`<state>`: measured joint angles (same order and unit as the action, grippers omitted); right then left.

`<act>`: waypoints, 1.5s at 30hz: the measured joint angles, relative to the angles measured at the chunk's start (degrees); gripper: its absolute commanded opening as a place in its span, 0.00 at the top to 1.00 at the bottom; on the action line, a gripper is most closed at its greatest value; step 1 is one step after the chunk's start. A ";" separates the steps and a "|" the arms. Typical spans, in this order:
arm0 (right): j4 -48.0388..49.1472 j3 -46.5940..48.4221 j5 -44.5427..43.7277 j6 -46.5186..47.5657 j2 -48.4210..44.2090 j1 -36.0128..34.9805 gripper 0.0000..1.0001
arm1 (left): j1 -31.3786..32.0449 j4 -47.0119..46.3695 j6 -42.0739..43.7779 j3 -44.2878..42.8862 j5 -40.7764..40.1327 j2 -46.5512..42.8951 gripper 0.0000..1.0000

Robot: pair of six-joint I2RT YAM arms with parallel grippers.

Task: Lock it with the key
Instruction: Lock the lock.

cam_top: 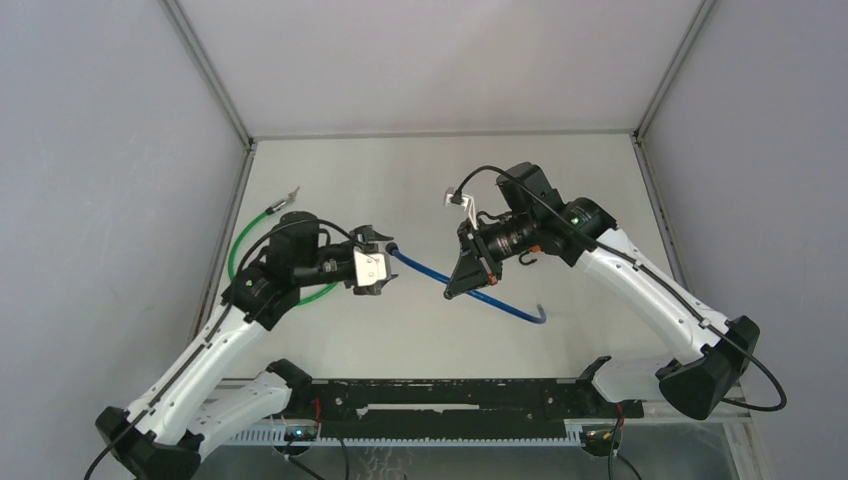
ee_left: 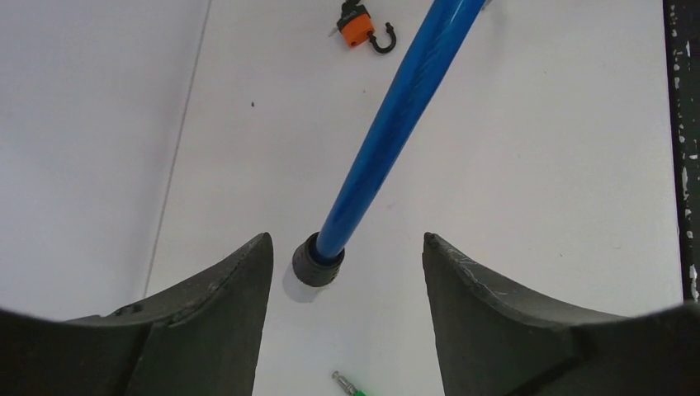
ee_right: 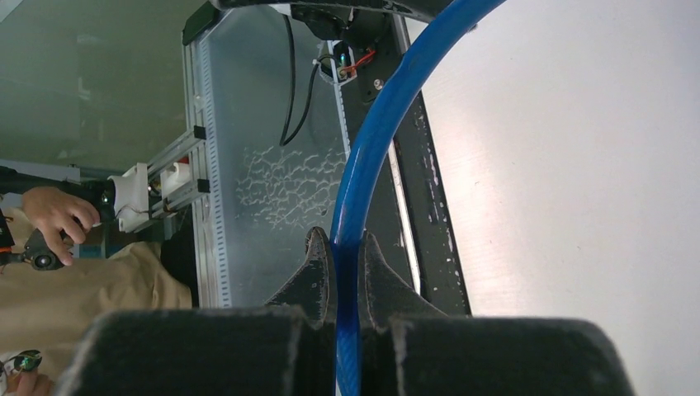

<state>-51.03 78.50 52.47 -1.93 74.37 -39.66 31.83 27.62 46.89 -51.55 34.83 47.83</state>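
Observation:
A blue cable (cam_top: 440, 275) runs across the middle of the table, lifted by my right gripper (cam_top: 452, 293). In the right wrist view the right gripper (ee_right: 347, 244) is shut on the blue cable (ee_right: 371, 140), which passes between its fingers. The cable's black end cap (ee_left: 317, 262) hangs between the fingers of my left gripper (ee_left: 347, 247), which stands open and touches nothing. From above, the left gripper (cam_top: 384, 256) sits just left of that end (cam_top: 392, 247). An orange padlock (ee_left: 357, 25) with an open black shackle lies farther off. A key shows in the silver lock end of the green cable, at the back left of the table.
A green cable (cam_top: 243, 247) loops on the table by the left arm, its metal tip (ee_left: 345, 381) just below the left fingers. The black rail (cam_top: 450, 400) runs along the near edge. Grey walls enclose the left, right and back.

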 measured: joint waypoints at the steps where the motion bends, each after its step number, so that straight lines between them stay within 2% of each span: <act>1: 0.00 0.00 0.02 0.13 -0.02 -0.09 1.00 | 0.07 0.02 0.39 0.00 0.28 0.85 0.31; 7: -0.13 0.00 0.00 0.37 -0.15 -0.59 1.00 | 0.28 0.00 1.99 -0.35 3.17 5.05 0.33; 11: -0.22 0.00 0.02 0.39 -0.15 -1.16 1.00 | 0.31 -0.52 2.60 -1.40 3.93 7.32 0.43; 13: -0.24 0.00 0.00 0.44 -0.15 -1.25 1.00 | 0.31 -0.98 2.71 -1.55 4.15 7.67 0.63; 16: -0.22 0.00 -0.07 0.44 -0.15 -1.25 1.00 | 0.31 -1.42 2.97 -1.57 4.50 7.80 0.97; 17: -0.20 0.00 -0.09 0.46 -0.15 -1.22 1.00 | 0.31 -1.64 3.41 -1.57 4.52 7.91 1.00; 23: 0.17 0.22 0.00 -0.22 -0.15 0.44 1.00 | 0.55 -1.57 -0.02 -1.62 3.78 8.20 1.00; 24: 0.70 0.22 0.02 -1.11 -0.15 1.31 0.96 | 0.55 -1.86 -2.36 -1.66 3.06 8.20 1.00; 28: 5.05 0.22 -0.55 -6.91 -0.13 6.69 0.56 | -0.44 -3.08 -16.70 -3.93 -1.38 8.68 1.00; 30: 7.80 0.24 -3.02 -9.18 -0.11 8.55 0.44 | -2.01 -2.93 -23.10 -6.10 -1.60 9.44 1.00; 31: 8.85 0.31 -4.81 -9.94 -0.11 9.22 0.41 | -3.06 -3.04 -26.16 -7.37 -1.64 9.92 1.00; 37: 12.66 -1.03 -15.26 -12.17 -3.28 10.88 0.37 | -12.00 -2.51 -40.52 -12.44 7.45 11.98 1.00; 41: 16.31 -7.58 -20.81 -12.39 -13.90 15.50 0.37 | -15.78 -1.18 -44.70 -13.81 13.73 12.68 1.00; 45: 22.23 -15.69 -22.08 -11.56 -25.16 17.92 0.40 | -16.17 1.09 -45.97 -14.47 17.59 12.66 1.00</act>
<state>-28.80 62.81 30.39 -13.50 49.21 -21.74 15.66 28.71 0.93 -66.02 52.42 60.49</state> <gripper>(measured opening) 0.617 0.074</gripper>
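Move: The black collar of the blue cable lock, its lock body hanging below, lies almost between the left hand's open fingers: some 2 cm ahead, 2 cm right and 2 cm down. From the right hand, which still grips the blue cable, the collar is roughly 10 cm ahead, 9 cm left and 3 cm lower. Down on the table, about 26 cm under the left hand, are the green cable's near tip, 14 cm ahead and 13 cm left, and the orange padlock, about 19 cm ahead and 32 cm right. The left hand eases some 3 cm right and down along its own fingers and shuts them on the blue cable just beside the black collar, while the right hand holds the other stretch nearly still; keeping its pinch, the left hand then rises about 7 cm, goes a little forward and rolls its wrist some 45 degrees. Once the left grip is shut, the right hand goes about 11 cm forward, opening on the way and letting go of the cable, then swings right and up, away from the left hand, turning clockwise. ##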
